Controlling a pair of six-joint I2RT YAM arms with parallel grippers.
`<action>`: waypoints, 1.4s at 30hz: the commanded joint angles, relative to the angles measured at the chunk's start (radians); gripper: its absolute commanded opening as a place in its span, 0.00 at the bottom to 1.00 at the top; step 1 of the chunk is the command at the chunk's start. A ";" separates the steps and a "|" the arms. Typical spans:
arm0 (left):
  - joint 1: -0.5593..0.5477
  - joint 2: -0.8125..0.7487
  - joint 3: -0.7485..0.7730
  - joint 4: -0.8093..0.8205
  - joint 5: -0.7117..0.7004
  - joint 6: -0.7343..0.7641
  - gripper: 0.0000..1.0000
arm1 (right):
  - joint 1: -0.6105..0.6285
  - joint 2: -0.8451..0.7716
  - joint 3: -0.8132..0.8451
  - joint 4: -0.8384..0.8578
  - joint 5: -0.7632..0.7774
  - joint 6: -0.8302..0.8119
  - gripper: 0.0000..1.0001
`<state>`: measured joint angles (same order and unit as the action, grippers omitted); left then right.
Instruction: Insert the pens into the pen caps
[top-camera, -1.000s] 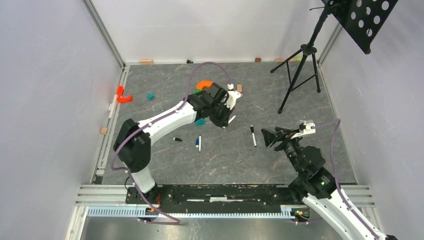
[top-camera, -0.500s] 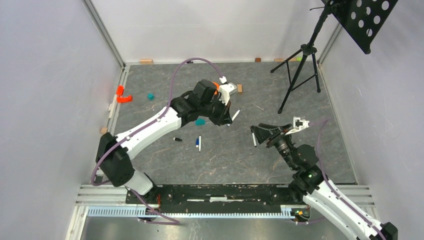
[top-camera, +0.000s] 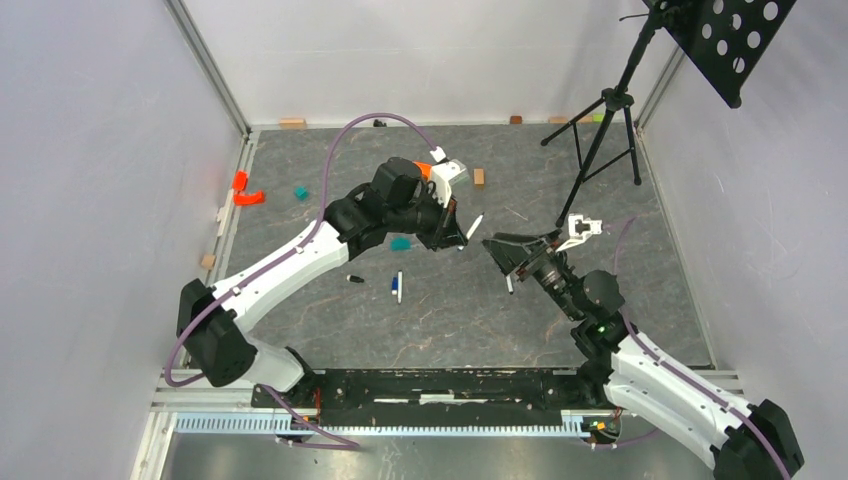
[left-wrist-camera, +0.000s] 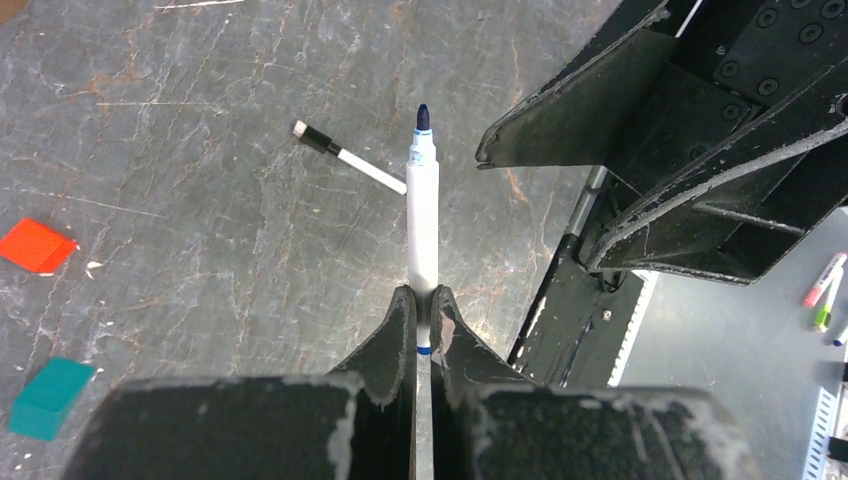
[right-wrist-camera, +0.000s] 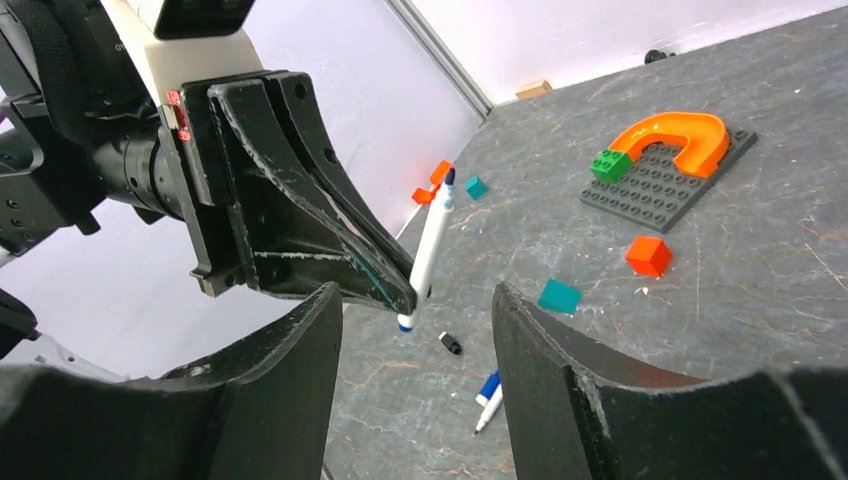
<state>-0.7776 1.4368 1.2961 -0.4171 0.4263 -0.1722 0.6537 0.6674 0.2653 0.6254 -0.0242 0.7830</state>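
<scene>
My left gripper (left-wrist-camera: 421, 295) is shut on the lower end of a white pen (left-wrist-camera: 422, 200) and holds it above the table, its dark blue tip pointing up and toward the back. In the top view that pen (top-camera: 472, 228) sits just left of my right gripper (top-camera: 508, 250). The right gripper (right-wrist-camera: 415, 292) is open, and the held pen (right-wrist-camera: 432, 240) hangs in front of the gap between its fingers, untouched. On the table lie a black pen cap (right-wrist-camera: 451, 344), a blue pen cap (right-wrist-camera: 488, 386) beside a bare pen (right-wrist-camera: 490, 408), and a pen with a black cap on it (left-wrist-camera: 345, 160).
An orange arch on a grey studded plate (right-wrist-camera: 670, 140), a red brick (right-wrist-camera: 648, 255) and a teal brick (right-wrist-camera: 559, 296) lie behind the left arm. A black tripod (top-camera: 600, 130) stands at the back right. Red pieces (top-camera: 245, 192) and a wooden block (top-camera: 207, 261) sit near the left wall.
The left arm has lifted the pen higher. The right gripper has moved left and up to meet it, and its jaws have narrowed a little.
</scene>
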 joint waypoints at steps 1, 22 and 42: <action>-0.003 -0.019 -0.007 0.049 0.068 -0.055 0.02 | 0.012 0.036 0.060 0.098 0.000 0.020 0.61; -0.023 -0.028 -0.027 0.088 0.156 -0.053 0.02 | 0.057 0.140 0.062 0.162 0.104 0.060 0.50; -0.028 -0.057 -0.043 0.090 0.140 -0.019 0.93 | 0.091 0.103 0.075 0.094 0.163 0.023 0.00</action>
<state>-0.8009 1.4353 1.2663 -0.3561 0.5667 -0.2047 0.7399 0.8242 0.2935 0.7612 0.0826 0.8520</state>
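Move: The uncapped pen's middle stands about 4 cm ahead and 4 cm left of the open right gripper, at its height. The left hand holds that pen near its rear end, tip up; from it the right gripper's mouth lies roughly 5 cm right, 2 cm back and 3 cm higher. Down on the table, some 23 cm below the right hand, lie the capped black pen, 4 cm ahead and 5 cm right, and the blue cap, 19 cm left and 1 cm ahead. Drawing back about 3 cm and a little to the right, with a slight clockwise turn, the left hand brings the held pen to the right gripper. The right hand eases some 2 cm left and slightly forward, closing gradually and then shutting to pinch the pen's barrel above the left fingers; only then does the left hand spring open and let go of the rear end. ##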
